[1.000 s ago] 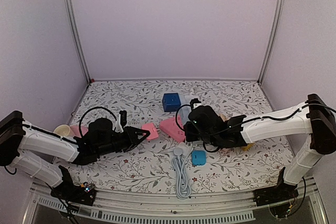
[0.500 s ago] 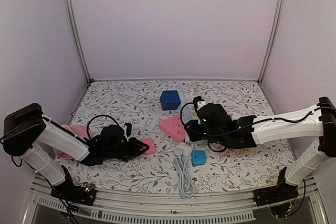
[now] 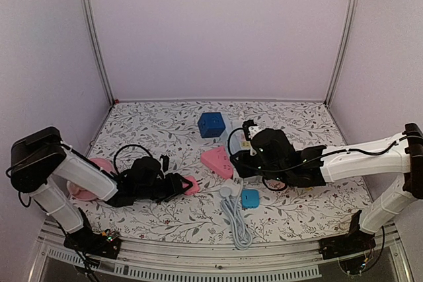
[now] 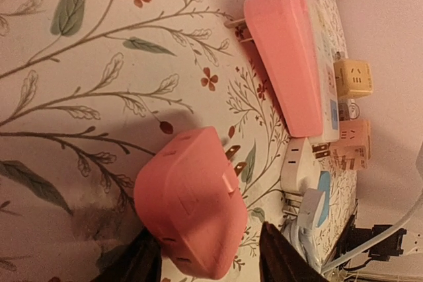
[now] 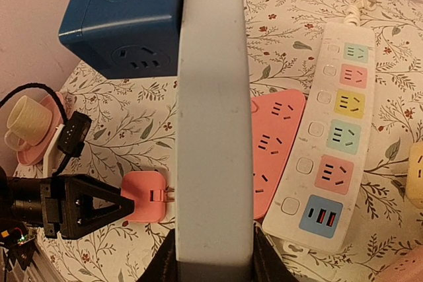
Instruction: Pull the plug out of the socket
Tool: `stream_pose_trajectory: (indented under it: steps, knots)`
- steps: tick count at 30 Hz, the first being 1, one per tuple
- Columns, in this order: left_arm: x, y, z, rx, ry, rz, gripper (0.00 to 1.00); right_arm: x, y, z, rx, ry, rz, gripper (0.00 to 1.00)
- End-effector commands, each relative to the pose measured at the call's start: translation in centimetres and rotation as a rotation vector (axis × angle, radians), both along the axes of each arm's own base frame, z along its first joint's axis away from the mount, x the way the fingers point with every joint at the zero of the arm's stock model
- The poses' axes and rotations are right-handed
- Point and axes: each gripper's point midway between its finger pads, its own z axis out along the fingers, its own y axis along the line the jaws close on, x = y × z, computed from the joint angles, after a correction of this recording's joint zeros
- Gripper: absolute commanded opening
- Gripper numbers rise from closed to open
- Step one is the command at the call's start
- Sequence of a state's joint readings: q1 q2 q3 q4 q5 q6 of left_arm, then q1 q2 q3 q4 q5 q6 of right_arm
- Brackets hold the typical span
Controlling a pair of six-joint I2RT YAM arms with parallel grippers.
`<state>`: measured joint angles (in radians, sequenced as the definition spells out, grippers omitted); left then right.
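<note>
A pink plug [image 3: 190,185] [image 4: 192,203] [image 5: 144,204] lies on the flowered table with its two prongs bare. It is a short gap away from the pink socket strip [image 3: 217,161] [image 4: 284,57] [image 5: 274,143]. My left gripper [image 3: 180,185] [image 4: 208,254] [image 5: 112,206] is low on the table, its jaws open on either side of the plug's back end. My right gripper [image 3: 236,158] [image 5: 213,255] is shut on a long pale grey socket bar [image 3: 231,137] [image 5: 211,110]. The bar points at a blue socket cube [image 3: 213,125] [image 5: 125,18]; whether the two are joined is hidden.
A white power strip with coloured sockets [image 5: 334,137] lies right of the pink strip. A white round plug with coiled cable [image 3: 228,193] and a light blue adapter [image 3: 250,197] are near the front. A cup on a pink saucer [image 5: 30,120] stands far left; yellow [image 4: 352,78] and peach [image 4: 353,143] adapters lie beyond.
The left gripper lowered the pink plug almost straight down onto the table, then opened its jaws. The blue cube and grey bar shifted slightly toward the back left.
</note>
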<state>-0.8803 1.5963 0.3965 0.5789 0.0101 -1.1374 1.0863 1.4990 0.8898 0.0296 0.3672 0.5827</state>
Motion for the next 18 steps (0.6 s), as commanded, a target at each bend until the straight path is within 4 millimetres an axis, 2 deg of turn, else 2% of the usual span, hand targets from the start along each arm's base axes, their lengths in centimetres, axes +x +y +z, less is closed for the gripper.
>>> stream_pose_trajectory:
  steps: [1, 5, 10, 18]
  knots:
    - [0.3, 0.9, -0.3, 0.037, -0.003, 0.024, 0.55, 0.3, 1.3, 4.1, 0.126, -0.072, 0.020, 0.02]
    - [0.7, 1.2, 0.7, 0.049, -0.029, 0.033, 0.70, 0.2, 1.5, 4.1, 0.126, -0.072, 0.027, 0.02]
    - [1.2, 1.6, 2.3, 0.060, -0.068, 0.048, 0.81, 0.2, 1.7, 4.2, 0.123, -0.074, 0.035, 0.02]
    - [1.6, 2.4, 4.8, 0.054, -0.122, 0.069, 0.91, 0.2, 2.1, 4.2, 0.119, -0.074, 0.052, 0.02]
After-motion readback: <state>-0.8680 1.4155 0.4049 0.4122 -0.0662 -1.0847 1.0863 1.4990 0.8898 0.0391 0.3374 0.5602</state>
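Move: The pink plug lies flat on the table at my left fingertips, its middle about 1 cm ahead, 2 cm right and 1 cm below. The pink socket is some 9 cm ahead and 12 cm right; the white round plug is about 15 cm right and 2 cm back. The blue cube, up on the grey bar, is roughly 12 cm ahead, 10 cm right and 24 cm higher. From my right hand, the pink plug is about 17 cm left, 1 cm back and 14 cm below. With my left fingers already half open around the near end of the pink plug, I spread them almost fully and lift off it, rising about 3 cm and easing some 2 cm left while the fingertips tip up slightly. My right hand stays put, keeping its closed grip on the grey bar that carries the blue cube. ##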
